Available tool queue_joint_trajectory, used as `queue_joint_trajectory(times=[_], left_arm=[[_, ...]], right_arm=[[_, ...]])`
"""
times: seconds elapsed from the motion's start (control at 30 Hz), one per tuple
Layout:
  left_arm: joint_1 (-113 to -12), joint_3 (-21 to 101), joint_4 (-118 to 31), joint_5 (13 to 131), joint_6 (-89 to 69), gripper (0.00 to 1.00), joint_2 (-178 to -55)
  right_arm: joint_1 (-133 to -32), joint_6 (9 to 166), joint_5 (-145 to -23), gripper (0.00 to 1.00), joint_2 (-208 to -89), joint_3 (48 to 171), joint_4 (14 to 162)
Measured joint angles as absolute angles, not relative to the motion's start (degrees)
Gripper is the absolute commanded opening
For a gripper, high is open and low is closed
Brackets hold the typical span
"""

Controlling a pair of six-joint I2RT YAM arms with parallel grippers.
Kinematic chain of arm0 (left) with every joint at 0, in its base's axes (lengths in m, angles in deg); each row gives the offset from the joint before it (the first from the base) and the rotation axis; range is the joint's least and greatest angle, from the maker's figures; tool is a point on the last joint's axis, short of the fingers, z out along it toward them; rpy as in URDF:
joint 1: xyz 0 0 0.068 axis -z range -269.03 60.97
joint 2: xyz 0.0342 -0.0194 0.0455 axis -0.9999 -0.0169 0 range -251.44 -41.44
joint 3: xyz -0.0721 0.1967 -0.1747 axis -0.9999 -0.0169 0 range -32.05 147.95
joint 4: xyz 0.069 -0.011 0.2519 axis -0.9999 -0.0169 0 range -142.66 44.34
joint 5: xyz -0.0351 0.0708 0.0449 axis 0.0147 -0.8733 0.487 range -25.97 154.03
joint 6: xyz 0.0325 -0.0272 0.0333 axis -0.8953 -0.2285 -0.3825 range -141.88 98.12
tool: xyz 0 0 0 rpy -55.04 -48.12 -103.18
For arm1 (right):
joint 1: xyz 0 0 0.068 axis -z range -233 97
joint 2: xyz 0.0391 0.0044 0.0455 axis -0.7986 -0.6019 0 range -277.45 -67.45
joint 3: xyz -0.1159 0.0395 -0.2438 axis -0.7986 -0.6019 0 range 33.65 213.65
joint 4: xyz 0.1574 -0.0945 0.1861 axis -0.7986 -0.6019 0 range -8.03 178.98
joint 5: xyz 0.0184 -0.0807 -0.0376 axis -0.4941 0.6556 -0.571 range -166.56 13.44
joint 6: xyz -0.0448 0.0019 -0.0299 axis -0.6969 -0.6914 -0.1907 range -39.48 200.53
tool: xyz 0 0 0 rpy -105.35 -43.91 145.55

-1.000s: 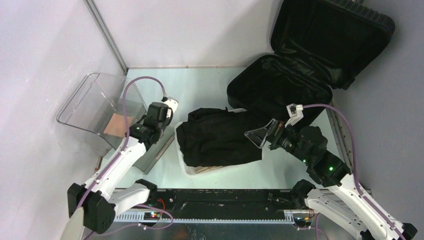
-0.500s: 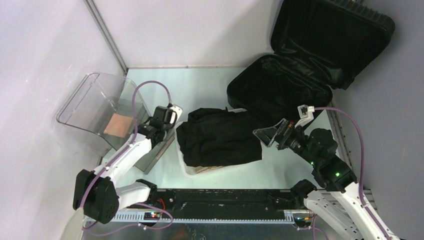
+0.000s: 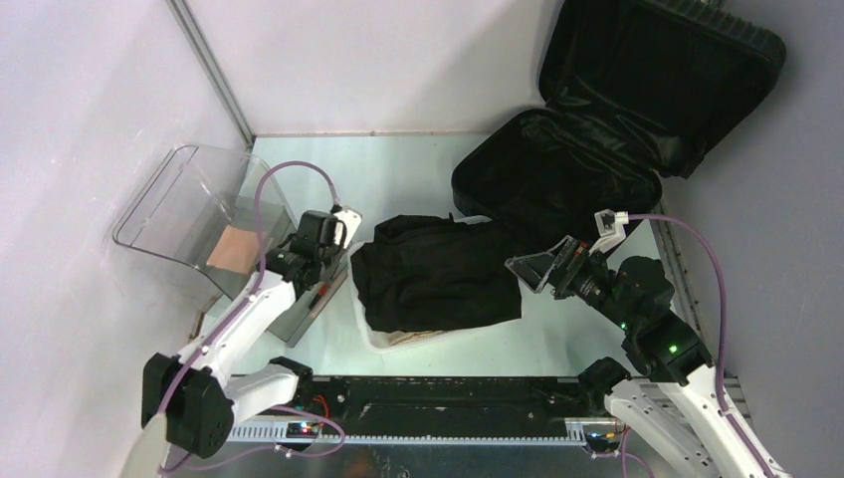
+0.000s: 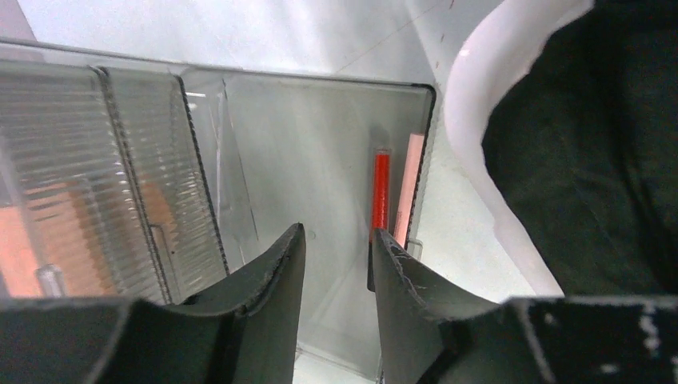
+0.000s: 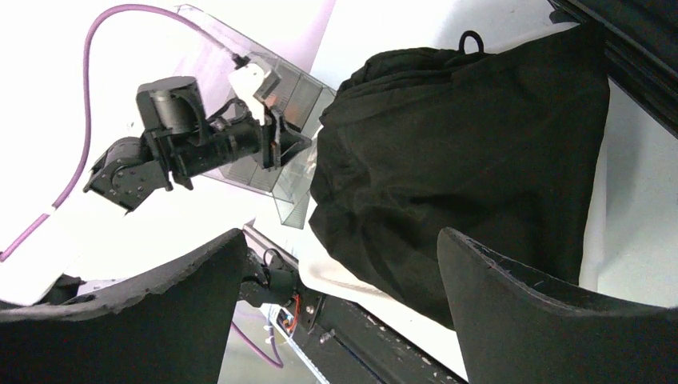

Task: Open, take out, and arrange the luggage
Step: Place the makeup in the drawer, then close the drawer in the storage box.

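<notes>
The luggage (image 3: 557,179) lies open at the back right, a black suitcase with its lid (image 3: 657,70) raised against the wall and its black lining showing. A black folded garment (image 3: 438,274) fills the white basket (image 3: 376,337) at the table's middle. My left gripper (image 3: 307,271) hangs over the clear plastic bin on the left. In the left wrist view it (image 4: 336,240) is open with nothing between its fingers, and a red pen-like stick (image 4: 381,192) lies in the bin just past the right fingertip. My right gripper (image 3: 537,267) stands open just right of the garment (image 5: 480,152), holding nothing.
A clear plastic container (image 3: 179,204) with a pinkish flat item (image 3: 237,246) inside stands at the left, by the white wall. The metal rail (image 3: 438,393) with both arm bases runs along the near edge. White walls close in the back and both sides.
My left gripper's jaws have parted from shut to open over the clear bin, and the left arm has shifted a little. The right gripper has drawn back to the right, away from the garment.
</notes>
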State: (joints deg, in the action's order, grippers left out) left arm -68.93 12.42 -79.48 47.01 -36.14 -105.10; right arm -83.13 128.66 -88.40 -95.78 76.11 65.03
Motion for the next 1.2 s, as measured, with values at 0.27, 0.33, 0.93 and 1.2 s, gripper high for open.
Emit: queue_joint_trajectory(times=[0.27,0.33,0.93,1.2], left_arm=[[-68.98,9.8,-80.25,56.17,-51.9,0.34,-94.63],[-68.96,8.9,-81.74,59.32,-56.86,0.36,-93.82],[-71.08,5.58,-90.59,77.52,-76.88,0.0,-94.76],[-71.67,4.6,-90.37,74.22,-78.52,0.0,-98.58]], right_arm=[[-82.86,130.35,-88.66,0.88,-95.87,76.11,64.99],[-82.86,130.76,-88.86,0.88,-96.0,76.11,64.86],[-82.86,131.59,-88.86,0.88,-96.64,76.67,59.89],[-82.36,130.63,-90.17,0.88,-97.12,76.81,59.85]])
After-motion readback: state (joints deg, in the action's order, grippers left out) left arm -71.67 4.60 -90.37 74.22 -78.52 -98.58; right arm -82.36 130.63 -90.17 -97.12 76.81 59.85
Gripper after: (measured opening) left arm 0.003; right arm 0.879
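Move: The open drawer's outer wall runs along the left hand's right side, its middle about 5 cm to the right, 2 cm back and some 4 cm below. The red makeup tube lies in the drawer about 2 cm right and 3 cm below; the pink stick beside it is 4 cm right, also level with the hand. The heap of black cloth is centred some 26 cm right and 2 cm farther out. From the right hand the drawer wall is roughly 38 cm left, 6 cm ahead and well below. Up first by 2 to 3 cm, clear of the makeup tube, the left hand then swings back and to the right, sinking as it goes and turning nearly 50 degrees clockwise. It eases slightly left again while its half-open, empty fingers shut, tips steeper, and ends about 7 cm back and 4 to 5 cm lower, close to the near part of the drawer's outer wall. ##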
